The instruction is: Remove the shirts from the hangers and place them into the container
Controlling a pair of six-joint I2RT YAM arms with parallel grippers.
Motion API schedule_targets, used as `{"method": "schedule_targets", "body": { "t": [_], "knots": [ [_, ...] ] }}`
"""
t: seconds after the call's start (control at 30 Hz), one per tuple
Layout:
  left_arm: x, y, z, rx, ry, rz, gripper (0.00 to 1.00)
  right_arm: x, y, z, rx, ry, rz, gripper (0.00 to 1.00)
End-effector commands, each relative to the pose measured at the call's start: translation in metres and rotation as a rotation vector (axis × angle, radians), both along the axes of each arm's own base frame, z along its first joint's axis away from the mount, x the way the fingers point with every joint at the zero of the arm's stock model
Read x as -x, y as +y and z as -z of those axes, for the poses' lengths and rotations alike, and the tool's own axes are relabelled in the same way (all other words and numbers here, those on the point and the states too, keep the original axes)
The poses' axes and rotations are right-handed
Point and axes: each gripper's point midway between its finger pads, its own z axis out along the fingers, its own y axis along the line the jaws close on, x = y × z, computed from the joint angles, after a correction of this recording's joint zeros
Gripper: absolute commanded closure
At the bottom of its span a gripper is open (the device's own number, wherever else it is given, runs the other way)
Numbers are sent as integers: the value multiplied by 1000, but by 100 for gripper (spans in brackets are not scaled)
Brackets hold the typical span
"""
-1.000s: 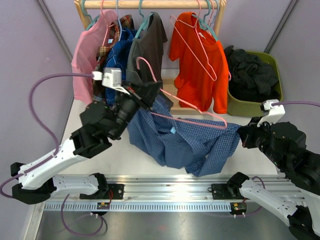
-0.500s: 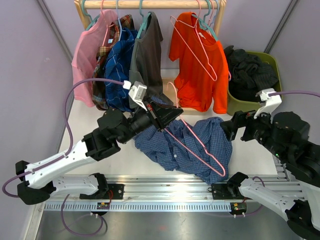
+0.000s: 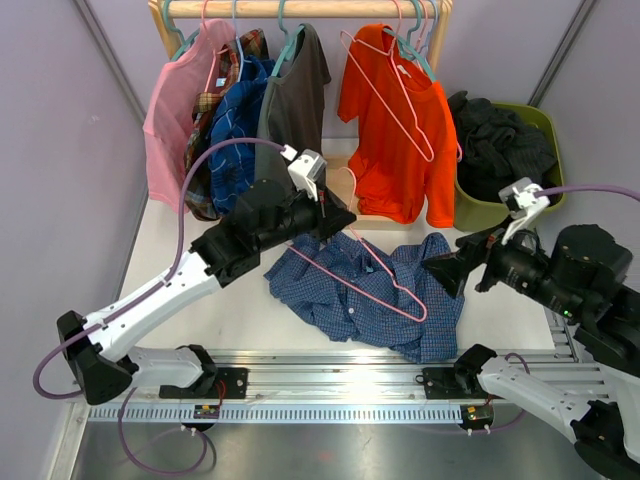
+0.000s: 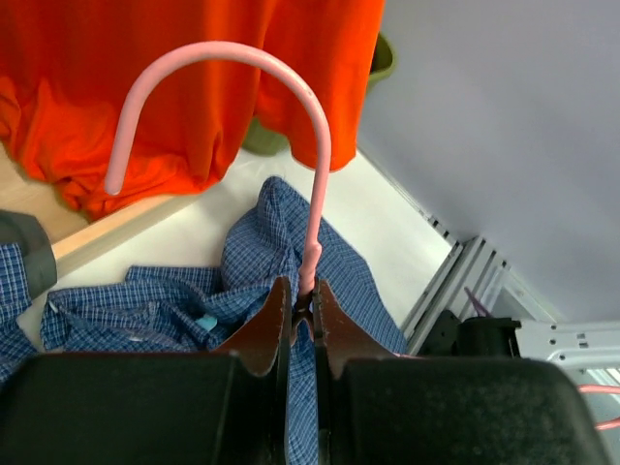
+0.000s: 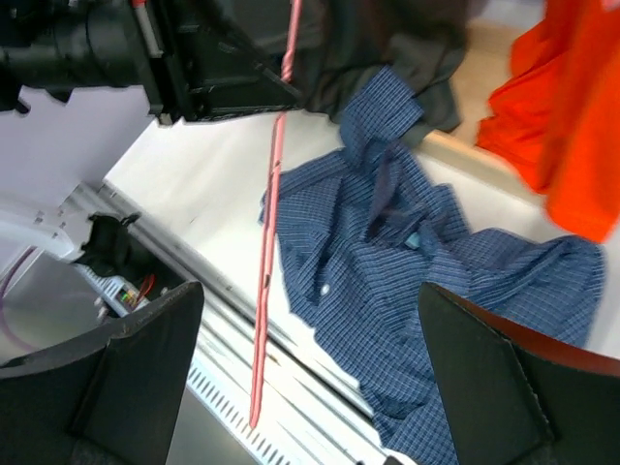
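Note:
A blue small-checked shirt lies crumpled on the white table, also seen in the right wrist view and the left wrist view. My left gripper is shut on the neck of a pink wire hanger, which slants over the shirt. In the left wrist view the gripper pinches the wire below the hook. My right gripper hovers open at the shirt's right edge, nothing between its fingers. The olive-green container stands at the right with a black shirt in it.
A wooden rail at the back carries a pink shirt, a blue plaid shirt, a grey shirt and an orange shirt. Empty pink hangers hang before the orange one. A metal rail runs along the near edge.
My right gripper opened and let go of the checked shirt, which dropped onto the table. My left gripper carried the hanger to the right.

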Motion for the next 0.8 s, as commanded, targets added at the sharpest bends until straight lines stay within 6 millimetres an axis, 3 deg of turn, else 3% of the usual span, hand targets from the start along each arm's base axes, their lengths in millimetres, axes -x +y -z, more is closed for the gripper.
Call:
{"method": "schedule_targets", "body": {
  "t": [0.0,0.23,0.43,0.53,0.6,0.63,0.67,0.77],
  "knots": [
    [13,-11,-40,65,-71,123,100,3,37,11,-61,74,-151,1],
    [14,-19,-52,91,-82,171,100,4,69,43,-115,201,-251,1],
    [6,-27,-45,66,-57,170,100,3,75,55,-101,257,-264,15],
    [0,-30,-42,48,-44,152,100,2,74,56,-96,265,-255,32],
    [-3,-31,-41,32,-36,142,100,0,75,60,-85,276,-252,59],
    [-5,-31,-40,27,-33,137,100,0,75,62,-80,282,-248,59],
    [-6,-31,-39,23,-33,135,100,-2,76,63,-74,288,-246,72],
    [-8,-32,-39,17,-31,127,100,-3,77,69,-59,311,-248,83]
  ]
}}
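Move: Level with the right hand fore-and-aft, the right side of the pink hanger's frame slants past about 8 cm to its left and 8 cm below. From that hand, the dropped blue checked shirt lies some 7 cm ahead, 13 cm left and roughly 38 cm down; the orange shirt hangs about 33 cm ahead, 7 cm left and somewhat lower. From the left hand, already gripping the hanger's neck, that side is about 10 cm back and 10 cm right, slightly lower. Dropping about 7 cm while swinging 7 cm left, the right hand comes down onto the hanger's right side, tipping its fingers down nearly 20 degrees and turning a little counter-clockwise. Once there, its wide-open fingers close and pinch the pink rod. The left hand keeps its hold at the neck, drifting some 3 cm right and turning slightly clockwise, with a small rise and dip on the way. ##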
